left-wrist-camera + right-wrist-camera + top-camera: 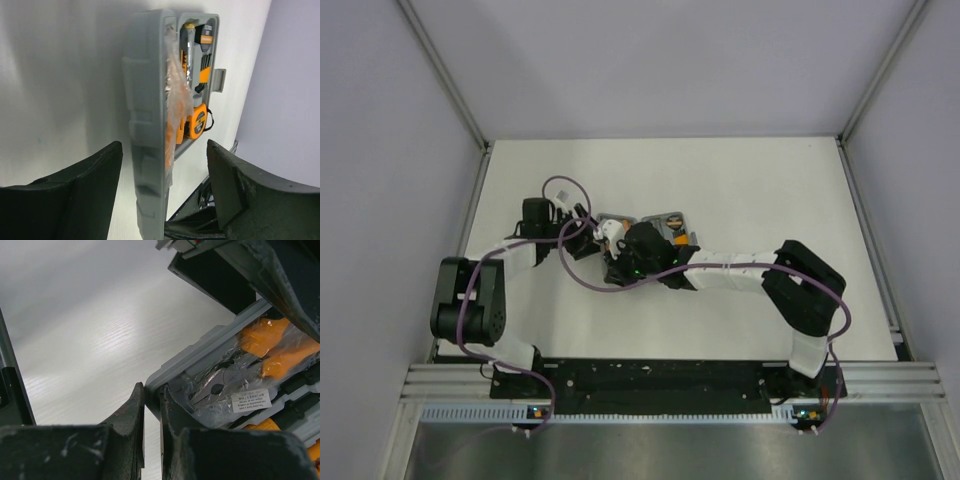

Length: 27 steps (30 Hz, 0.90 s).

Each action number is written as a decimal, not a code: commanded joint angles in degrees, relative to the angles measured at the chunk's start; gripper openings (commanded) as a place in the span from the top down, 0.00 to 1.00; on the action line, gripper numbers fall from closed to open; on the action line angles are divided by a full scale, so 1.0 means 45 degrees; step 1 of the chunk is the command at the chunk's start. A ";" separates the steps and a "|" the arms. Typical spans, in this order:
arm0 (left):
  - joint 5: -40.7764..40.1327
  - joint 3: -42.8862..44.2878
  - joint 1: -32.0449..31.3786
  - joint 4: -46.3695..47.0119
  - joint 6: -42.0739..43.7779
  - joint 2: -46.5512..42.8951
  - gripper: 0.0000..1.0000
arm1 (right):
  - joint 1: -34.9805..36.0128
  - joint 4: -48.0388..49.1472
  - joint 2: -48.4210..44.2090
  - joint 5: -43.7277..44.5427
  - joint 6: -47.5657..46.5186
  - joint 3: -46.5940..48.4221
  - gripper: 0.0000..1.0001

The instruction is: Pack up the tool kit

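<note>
The grey tool kit case (669, 224) lies half open at the table's middle. In the left wrist view its lid (147, 120) stands on edge, with bagged orange-handled pliers (176, 102) inside it. The base half holds the round tape measure (197, 121) and screwdrivers (192, 50). My left gripper (165, 175) is open, one finger on each side of the lid's edge, not touching it. My right gripper (151, 400) is shut on the case's corner rim (165, 375). The bagged pliers (220, 390) lie just beyond it.
The white table (740, 180) is bounded by grey walls and a metal frame rail (670, 385) at the near edge. My two wrists crowd together at the case. A purple cable (570, 260) loops over the left arm.
</note>
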 commanded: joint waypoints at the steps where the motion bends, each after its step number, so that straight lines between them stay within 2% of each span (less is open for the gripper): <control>1: 0.0915 0.0223 -0.0425 0.1381 0.0149 0.0416 0.29 | 0.0227 0.1719 -0.0987 -0.0816 0.0178 0.0129 1.00; 4: 0.0779 0.0399 -0.0738 0.1070 0.0364 0.0630 0.35 | 0.0227 0.1817 -0.1026 -0.0778 0.0217 0.0109 1.00; 9: -0.0625 0.0946 -0.0915 -0.0881 0.0930 0.0885 0.58 | 0.0227 0.1701 -0.1066 -0.0564 0.0490 0.0186 1.00; 11: -0.0901 0.1102 -0.0934 -0.1080 0.1048 0.0846 0.65 | 0.0227 0.1505 -0.1085 -0.0407 0.0646 0.0245 1.00; 15: -0.1018 0.1472 -0.0973 -0.1607 0.1145 0.0865 0.73 | 0.0227 0.1368 -0.1085 -0.0114 0.0783 0.0206 1.00; 17: -0.1135 0.1707 -0.1031 -0.1918 0.1262 0.0904 0.74 | 0.0227 0.1232 -0.1124 0.0139 0.0862 0.0264 0.93; 22: -0.1409 0.2449 -0.1071 -0.2836 0.1770 0.1080 0.76 | 0.0227 0.0491 -0.1533 0.1543 0.1232 0.0265 0.68; 27: -0.1468 0.3015 -0.1071 -0.3443 0.2122 0.1100 0.76 | 0.0208 0.0274 -0.3152 0.3319 0.1778 -0.0885 0.49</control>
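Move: The tool case's raised left half has its outer wall just in front of the left hand's open fingers, about 2 cm to the right, 1 cm back and 2 cm lower. Its near-left corner, already pinched by the right hand, lies some 8 cm back and 4 cm right of the left hand. The electrical tape is about 18 cm right of the left hand, 4 cm farther out and 7 cm lower. From the right hand, the wall spot lies about 7 cm ahead and 2 cm left. The left fingers straddle the case's outer wall and close on it, pinching it after the hand shifts about 2 cm right and as much down, with a slight draw back; they then keep hold, easing up about a centimetre. The right hand keeps its pinch on the near corner, creeping up, then opens, comes free and rises, about 4 cm in all, swinging slightly clockwise. ##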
